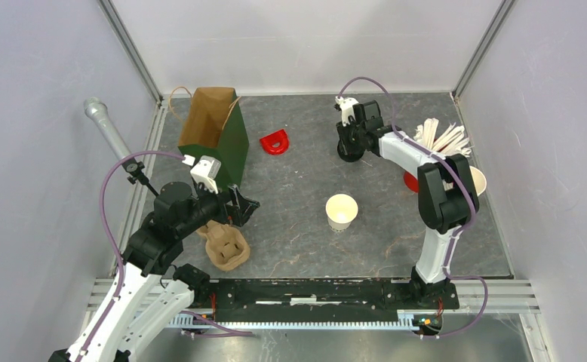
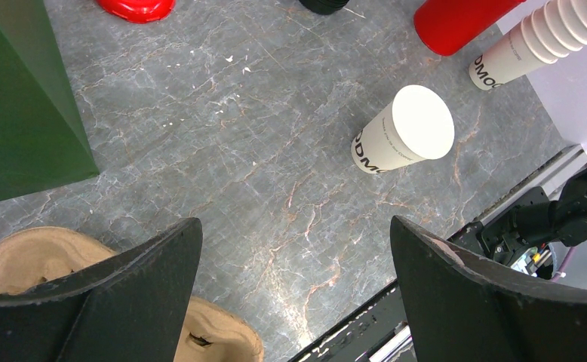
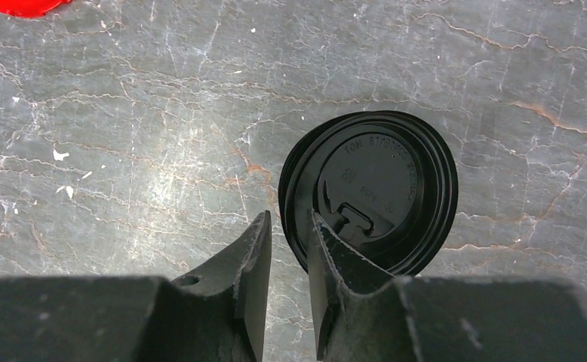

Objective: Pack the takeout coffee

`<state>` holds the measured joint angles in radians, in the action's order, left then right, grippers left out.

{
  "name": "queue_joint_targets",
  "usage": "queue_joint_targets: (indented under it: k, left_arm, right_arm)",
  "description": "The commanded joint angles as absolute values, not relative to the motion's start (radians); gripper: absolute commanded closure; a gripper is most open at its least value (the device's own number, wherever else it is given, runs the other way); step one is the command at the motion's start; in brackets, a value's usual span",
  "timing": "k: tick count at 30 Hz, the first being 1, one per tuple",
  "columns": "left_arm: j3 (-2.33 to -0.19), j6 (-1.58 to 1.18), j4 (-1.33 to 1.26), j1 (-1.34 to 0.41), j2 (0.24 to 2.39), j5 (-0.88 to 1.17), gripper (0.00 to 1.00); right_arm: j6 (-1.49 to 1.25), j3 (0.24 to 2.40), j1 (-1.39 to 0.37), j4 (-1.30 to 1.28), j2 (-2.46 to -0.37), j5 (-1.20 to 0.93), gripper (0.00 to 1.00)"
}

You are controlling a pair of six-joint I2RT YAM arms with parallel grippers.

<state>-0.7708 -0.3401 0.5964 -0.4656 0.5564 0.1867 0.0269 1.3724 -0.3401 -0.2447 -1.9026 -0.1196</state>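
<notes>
A cream-white paper cup (image 1: 341,211) stands without a lid mid-table; the left wrist view shows it too (image 2: 404,139). No lidded takeout coffee is in view. A stack of black lids (image 3: 381,181) lies at the back of the table (image 1: 349,154). My right gripper (image 3: 289,216) hangs over its near-left edge, the jaws a narrow gap apart. One finger is outside the rim and the other over the lid, with nothing pinched. My left gripper (image 2: 294,222) is wide open and empty above bare table beside the tan cardboard cup carrier (image 2: 26,256).
A green paper bag (image 1: 216,136) stands open at the back left, with a red object (image 1: 275,142) beside it. At the right are a red cup of white sticks (image 1: 426,147) and a standing stack of lidless cream cups (image 2: 547,34). The carrier (image 1: 225,245) sits front left.
</notes>
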Motion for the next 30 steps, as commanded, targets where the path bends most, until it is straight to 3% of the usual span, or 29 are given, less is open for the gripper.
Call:
queue_joint_targets:
  k: [1,12,30]
  left_arm:
    - [-0.77,-0.357,0.577,-0.457,0.555,0.201,0.0]
    - [-0.77,-0.357,0.577,-0.457,0.553,0.202,0.0]
    - [-0.764,-0.357,0.569,-0.458,0.557,0.182,0.0]
  right_arm:
    - [0.053,1.418,-0.342,-0.232,-1.91,-0.096,0.73]
    - [0.058,1.418,-0.342,-0.228,-1.887,-0.089,0.94]
    - [0.038,1.481,-0.341,-0.318,-1.815,-0.092,0.99]
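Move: The black cup lids lie stacked just off the right gripper's fingertips, their middle about 3 cm ahead, 3 cm to the right and 1 cm below, so the near left rim sits at the parted fingers. The red ring piece is some 21 cm to the left of that gripper and 5 cm farther out; the white cup stands about 22 cm back and 2 cm left. From the idle left gripper the lids lie roughly 30 cm ahead, 29 cm right and 16 cm lower. Close the right gripper from about a third open to almost shut, pinching the near left rim of the upper black lid, while the hand sinks and eases right by barely half a centimetre each. Hold there briefly, then start raising it, picking up speed, by some 3 cm, with the pinch kept and the wrist almost unturned. ##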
